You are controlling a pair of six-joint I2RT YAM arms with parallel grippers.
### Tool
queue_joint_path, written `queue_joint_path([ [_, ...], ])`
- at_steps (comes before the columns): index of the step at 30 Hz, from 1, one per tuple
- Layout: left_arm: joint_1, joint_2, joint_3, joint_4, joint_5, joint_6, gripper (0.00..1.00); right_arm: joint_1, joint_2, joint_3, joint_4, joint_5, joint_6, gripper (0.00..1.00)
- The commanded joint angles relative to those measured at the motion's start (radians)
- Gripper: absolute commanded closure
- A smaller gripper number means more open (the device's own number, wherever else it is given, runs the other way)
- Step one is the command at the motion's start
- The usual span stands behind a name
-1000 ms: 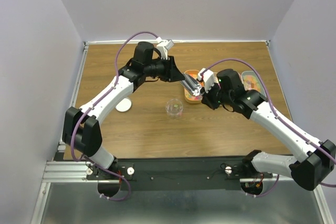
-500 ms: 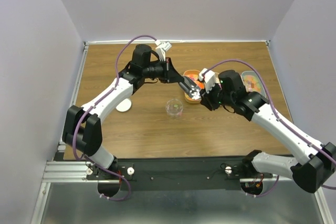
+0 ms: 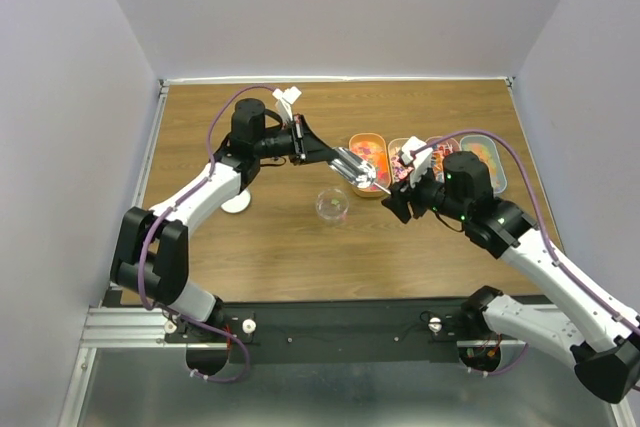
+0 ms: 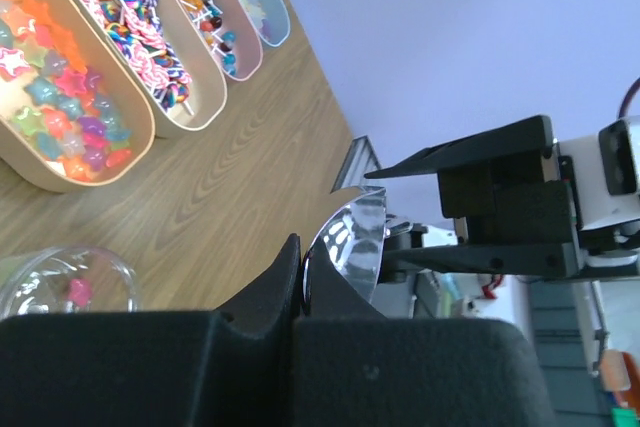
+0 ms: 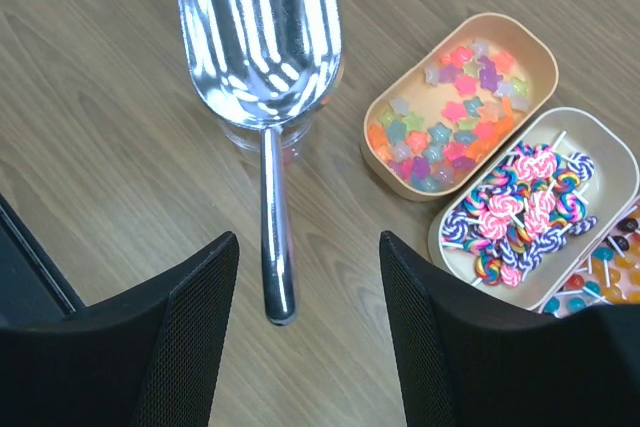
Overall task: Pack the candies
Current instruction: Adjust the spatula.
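Observation:
The candies (image 5: pixel 450 112) are small multicoloured stars in a tan oblong tray (image 5: pixel 385 162), also seen in the left wrist view (image 4: pixel 62 112). My left gripper (image 3: pixel 338 159) is shut on the rim of the metal scoop (image 3: pixel 358 171), whose bowl (image 5: pixel 258 17) looks empty and hangs over a clear cup (image 3: pixel 332 206). The cup (image 4: pixel 70 282) holds a pink candy. My right gripper (image 5: pixel 305 332) is open. The scoop's handle (image 5: pixel 275 237) ends between its fingers (image 5: pixel 180 317) without touching them. In the left wrist view the jaws pinch the scoop (image 4: pixel 355 242).
Three more oblong trays stand right of the star tray: swirl lollipops (image 5: pixel 520 212), small lollipops (image 4: pixel 200 7) and a far one (image 3: pixel 486 161). A white lid (image 3: pixel 236 201) lies left of the cup, under the left arm.
My left gripper has shut on the scoop's bowl. My right gripper has opened and let go of the handle.

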Motion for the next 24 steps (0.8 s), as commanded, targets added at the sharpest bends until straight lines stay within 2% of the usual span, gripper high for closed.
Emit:
queue_joint_path([
  [1,0.004,-0.043,-0.014,0.124,0.055,-0.153,1.0,0.008,-0.021,-0.024,0.069,-0.052,0.012,0.34],
  [8,0.006,-0.052,-0.02,0.123,0.029,-0.191,1.0,0.008,0.001,-0.004,0.083,-0.083,-0.01,0.39],
  [16,0.007,-0.063,-0.034,0.114,0.021,-0.196,1.0,0.008,0.038,0.042,0.086,-0.098,-0.031,0.58],
  [24,0.004,-0.063,-0.051,0.115,0.024,-0.196,1.0,0.008,0.055,0.062,0.1,-0.107,-0.028,0.59],
])
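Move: The spatula's bare handle, its scoop end held in my left hand, lies close off my open right fingers: about 4 cm ahead, 2 cm left and slightly above; from my left hand some 9 cm right, 3 cm back and 2 cm below. The clear jar is about 10 cm ahead and 12 cm left of my right hand, 18 cm below. The orange gummy box lies 23 cm ahead and 2 cm left of my right hand, 19 cm down. I bring my right fingers in around the spatula's handle, going some 2 cm left and 1.5 cm up, turning a few degrees counter-clockwise, and narrowing them from well open to less than half open without clamping the handle. My left hand keeps its pinch on the scoop, lifting it about 2 cm and tilting it slightly before easing down a touch. ##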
